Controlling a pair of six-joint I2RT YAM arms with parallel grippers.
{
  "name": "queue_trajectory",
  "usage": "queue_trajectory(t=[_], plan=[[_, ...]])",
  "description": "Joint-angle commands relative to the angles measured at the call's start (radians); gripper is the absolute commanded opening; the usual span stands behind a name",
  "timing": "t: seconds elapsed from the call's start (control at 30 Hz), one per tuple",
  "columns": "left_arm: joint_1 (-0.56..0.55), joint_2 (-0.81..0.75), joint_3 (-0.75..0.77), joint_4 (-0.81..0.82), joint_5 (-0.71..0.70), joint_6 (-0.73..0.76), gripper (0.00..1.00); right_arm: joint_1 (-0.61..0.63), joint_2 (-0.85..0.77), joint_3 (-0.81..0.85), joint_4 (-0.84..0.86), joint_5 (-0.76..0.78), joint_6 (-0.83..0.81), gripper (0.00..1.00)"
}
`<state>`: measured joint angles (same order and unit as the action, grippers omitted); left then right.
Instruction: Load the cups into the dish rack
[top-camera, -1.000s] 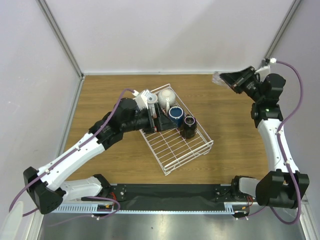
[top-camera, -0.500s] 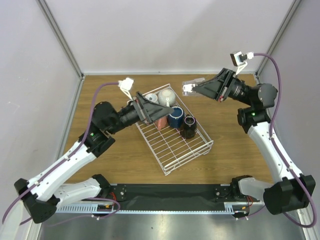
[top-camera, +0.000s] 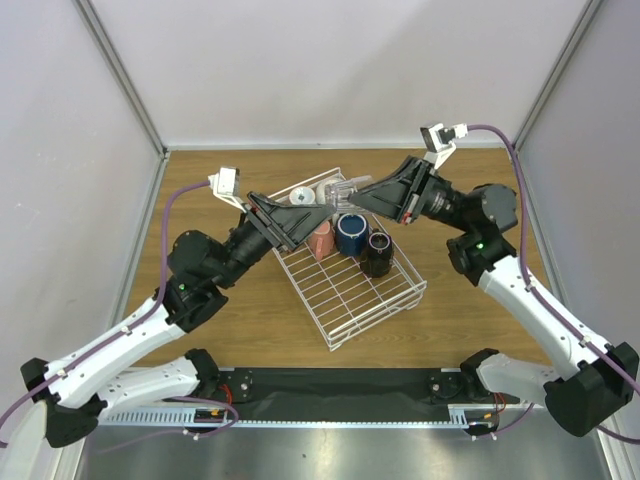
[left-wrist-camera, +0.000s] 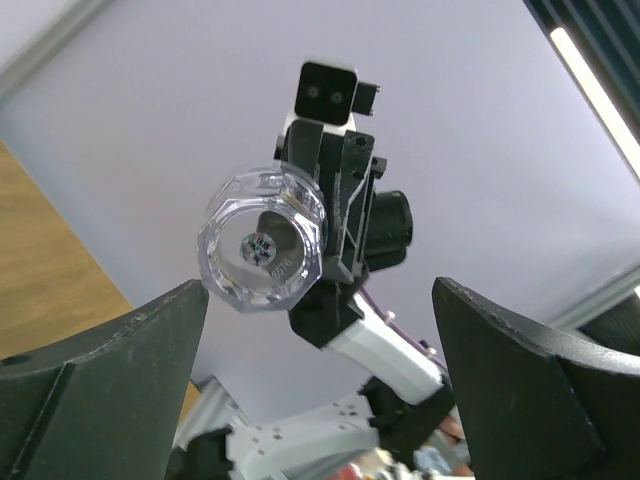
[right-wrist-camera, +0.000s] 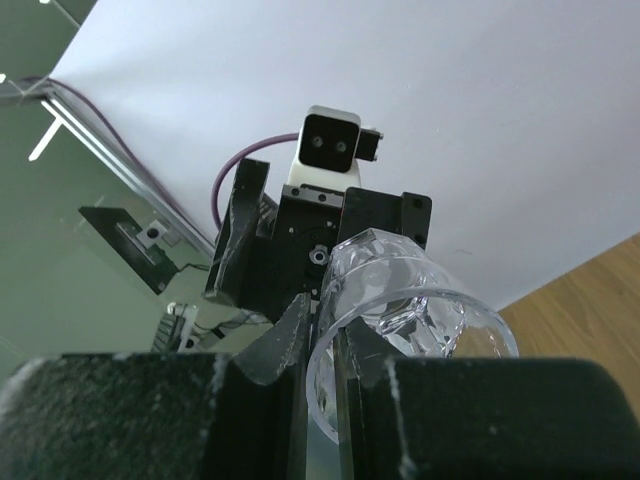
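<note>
A clear faceted glass cup (top-camera: 342, 188) hangs in the air over the far end of the dish rack (top-camera: 345, 330). My right gripper (top-camera: 352, 192) is shut on its rim, one finger inside and one outside, as the right wrist view shows (right-wrist-camera: 322, 320) with the cup (right-wrist-camera: 420, 300). My left gripper (top-camera: 318, 208) is raised, wide open, and faces the glass cup (left-wrist-camera: 262, 250) from a short distance; nothing is between its fingers (left-wrist-camera: 320, 300). In the rack stand a salmon-pink cup (top-camera: 322, 240), a navy cup (top-camera: 351, 233) and a black cup (top-camera: 378, 252).
The white wire rack lies diagonally on the wooden table (top-camera: 470, 180), its near half bare grid. Grey walls close in the back and both sides. Both arms meet above the rack's far end.
My right arm swung from the back right corner to above the rack, carrying the glass cup. My left gripper lifted out of the rack and tilted up to face it.
</note>
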<state>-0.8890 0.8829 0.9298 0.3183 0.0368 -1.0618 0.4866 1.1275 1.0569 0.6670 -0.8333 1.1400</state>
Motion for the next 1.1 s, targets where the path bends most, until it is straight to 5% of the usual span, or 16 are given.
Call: queue_trajectory(t=[0.0,0.7,1.07], plan=[[-0.04,-0.002,0.018,0.109,-0.12,0.129,1.0,0.062,-0.015,-0.005,0.017,0.164,-0.026,0.0],[-0.061,-0.001,-0.016,0.157,-0.213,0.148,0.99,0.19,-0.044,-0.081,0.022,0.373,-0.023,0.0],[-0.059,-0.048,-0.077,0.162,-0.241,0.1,0.72,0.25,-0.041,-0.086,-0.003,0.384,-0.045,0.0]])
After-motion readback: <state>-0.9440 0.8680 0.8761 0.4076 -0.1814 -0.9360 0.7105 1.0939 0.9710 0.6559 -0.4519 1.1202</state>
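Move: In mid-air, the clear cup pinched in the right fingers has its middle roughly 7 cm right of the open left hand, 5 cm ahead and 3 cm above. From the right hand, the left gripper it is offered to lies about 11 cm left and 3 cm back, nearly level. Some 35 cm below the left hand, the pink cup stands about 12 cm ahead and straight in line, the blue cup 13 cm ahead and 8 cm right. Bringing the clear cup base-first towards the waiting left gripper, the right hand goes about 3 cm left, its fingertips tilting up some 10 degrees as they keep their pinch on the rim. The left hand eases about 2 cm forward and slightly left, turning some 10 degrees counter-clockwise; late on, its wide-open fingers begin to close around the cup's base, stopping about three quarters open. ##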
